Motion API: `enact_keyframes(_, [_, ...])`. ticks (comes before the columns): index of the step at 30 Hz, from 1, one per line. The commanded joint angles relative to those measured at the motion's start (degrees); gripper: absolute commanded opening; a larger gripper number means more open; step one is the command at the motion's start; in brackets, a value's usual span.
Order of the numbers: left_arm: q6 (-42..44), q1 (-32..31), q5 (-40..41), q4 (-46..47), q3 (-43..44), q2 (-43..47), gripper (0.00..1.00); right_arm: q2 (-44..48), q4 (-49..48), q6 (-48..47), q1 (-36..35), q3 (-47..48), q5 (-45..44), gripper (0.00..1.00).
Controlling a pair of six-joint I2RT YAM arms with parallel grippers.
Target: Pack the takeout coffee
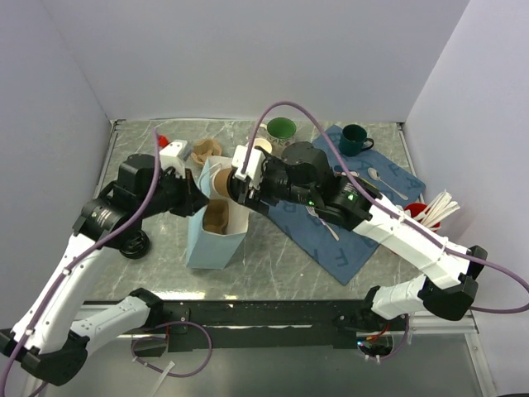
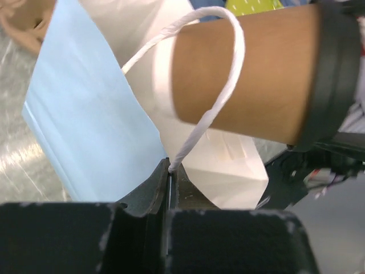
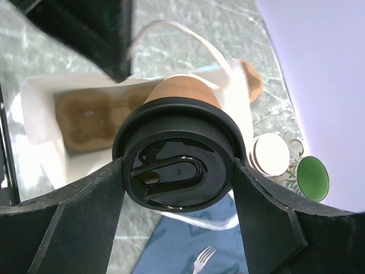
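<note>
The takeout coffee [image 1: 221, 184], a brown paper cup with a black lid [image 3: 177, 165], lies on its side in the air over the mouth of a light blue paper bag [image 1: 207, 248]. My right gripper [image 3: 178, 165] is shut on it, one finger on each side of the lid. The cup's brown wall [image 2: 245, 74] fills the top of the left wrist view. My left gripper [image 2: 170, 171] is shut on the bag's white string handle [image 2: 222, 97] and holds that side of the bag up. A brown pulp cup carrier [image 3: 91, 120] lies inside the bag.
A blue cloth [image 1: 355, 240] to the right carries a fork [image 1: 322, 222] and a spoon [image 1: 382, 180]. Two green mugs [image 1: 281, 128] [image 1: 354, 139] and stacked paper cups [image 3: 271, 154] stand at the back. A red holder with white utensils [image 1: 430, 211] sits at the far right.
</note>
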State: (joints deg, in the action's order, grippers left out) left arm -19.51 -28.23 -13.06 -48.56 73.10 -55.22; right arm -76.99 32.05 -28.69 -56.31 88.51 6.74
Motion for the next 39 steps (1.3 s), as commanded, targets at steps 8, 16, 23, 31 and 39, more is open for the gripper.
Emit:
enact_keyframes(8, [-17.67,-0.25,12.88,-4.34,1.86,3.02,0.51,0.61,-5.86,6.45,0.24,5.53,-4.11,0.45])
enact_keyframes(16, [-2.22,-0.25,23.42,-8.66,15.66,-0.85,0.65,2.02,-6.48,7.59,0.24,7.64,-2.53,0.45])
enact_keyframes(23, [17.90,-0.16,26.59,-2.17,22.78,-8.74,0.69,6.14,-8.85,8.82,0.24,5.63,-1.91,0.45])
enact_keyframes(31, [31.63,1.42,18.60,0.13,23.76,-18.25,0.68,14.49,-12.10,10.75,0.24,-4.55,-1.03,0.45])
enact_keyframes(39, [43.05,5.89,11.50,-2.95,20.68,-18.26,0.66,24.51,-10.35,15.32,0.15,-10.37,-2.18,0.45])
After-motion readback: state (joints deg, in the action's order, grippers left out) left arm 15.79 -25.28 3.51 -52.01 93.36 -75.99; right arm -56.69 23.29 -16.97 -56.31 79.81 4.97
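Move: The left hand, shut on the paper bag's handle, has the bag's middle about 11 cm below, 4 back and 3 to the right; the carton tray lies some 20 cm ahead, straight out, 19 lower. The right hand, gripping the coffee cup by its lid, has the bag about 8 cm left, 4 back and 16 below; the paper cups stand roughly 22 cm ahead, 4 to the right, 22 lower. Left opens off the bag's handle, arcing 11 cm forward; right lifts the coffee 9 cm, then draws it rightward. ##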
